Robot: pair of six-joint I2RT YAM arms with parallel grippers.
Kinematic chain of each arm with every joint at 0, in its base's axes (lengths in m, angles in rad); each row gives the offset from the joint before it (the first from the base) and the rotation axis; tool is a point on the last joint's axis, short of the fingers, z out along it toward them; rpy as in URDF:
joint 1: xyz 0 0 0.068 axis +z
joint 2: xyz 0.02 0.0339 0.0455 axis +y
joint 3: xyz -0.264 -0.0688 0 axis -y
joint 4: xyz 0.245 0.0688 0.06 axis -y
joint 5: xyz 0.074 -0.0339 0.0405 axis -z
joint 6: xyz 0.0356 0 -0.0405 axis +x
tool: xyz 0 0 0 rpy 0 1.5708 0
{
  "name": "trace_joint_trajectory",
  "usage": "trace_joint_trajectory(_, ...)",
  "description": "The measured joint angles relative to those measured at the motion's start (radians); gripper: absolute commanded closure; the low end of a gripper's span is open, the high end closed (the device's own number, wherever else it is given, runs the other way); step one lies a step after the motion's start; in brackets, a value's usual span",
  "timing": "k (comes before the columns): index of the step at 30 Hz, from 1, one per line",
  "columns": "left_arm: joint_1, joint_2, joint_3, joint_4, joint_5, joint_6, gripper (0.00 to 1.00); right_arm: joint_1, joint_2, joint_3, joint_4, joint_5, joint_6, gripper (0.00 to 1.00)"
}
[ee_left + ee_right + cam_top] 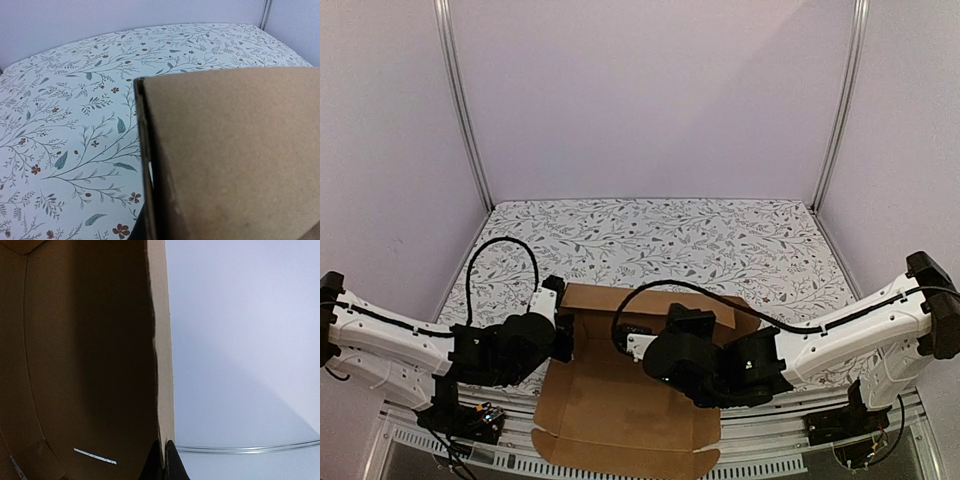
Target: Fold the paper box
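Note:
The paper box (612, 412) is plain brown cardboard, lying partly opened at the near middle of the table, with its front flap reaching the table's edge. Its back wall (620, 298) stands up. My left gripper (564, 336) is at the box's left side wall, shut on that wall. The left wrist view shows the wall edge-on (146, 150), with a broad cardboard panel (235, 150) filling the right. My right gripper (165, 466) is shut on the edge of a cardboard wall (163, 365), its black fingertips (175, 467) pinching it. The dark inside of the box (80, 355) has a thin slot (95, 456).
A floral tablecloth (720, 245) covers the table out to pale walls and two metal corner posts (465, 110). A black cable (500, 245) loops above the left arm, and another (720, 295) arcs over the box's back wall. A metal rail (770, 455) runs along the near edge.

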Motion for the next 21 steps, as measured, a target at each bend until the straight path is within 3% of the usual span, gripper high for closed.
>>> trace_joint_trajectory(5, 0.001, 0.013, 0.016, -0.011, -0.018, 0.000, 1.00, 0.002, 0.000, 0.026, -0.070, -0.046, 0.072, 0.82)
trace_joint_trajectory(9, 0.001, 0.023, 0.050, -0.027, -0.021, 0.013, 1.00, 0.009, 0.000, 0.034, -0.095, -0.121, 0.119, 0.56)
trace_joint_trajectory(17, 0.002, 0.061, 0.099, -0.023, -0.015, 0.067, 1.00, 0.011, -0.086, 0.055, -0.183, -0.332, 0.225, 0.27)
trace_joint_trajectory(21, 0.030, 0.085, 0.114, 0.018, 0.054, 0.104, 1.00, -0.001, -0.167, 0.080, -0.265, -0.483, 0.295, 0.19)
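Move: The left fingers are already shut on the paper box's left rear corner, right at their tips; the base panel's middle lies about 12 cm to their right, 14 cm back and 9 cm below. The right fingers still pinch the top strip, whose middle is roughly 6 cm to their left and 1 cm farther out, at about their height. From the right hand, the right side flap lies some 13 cm right, level in reach and 3 cm lower. Open the right gripper wide to let go of the top strip and draw it back towards the robot about 5 cm, easing a little left, dipping slightly before rising, while the wrist tips down and rolls some 30 degrees in all. Keep the left fingers pinched on the corner and carry it about 3 cm right, lifting a couple of centimetres and edging forward. ##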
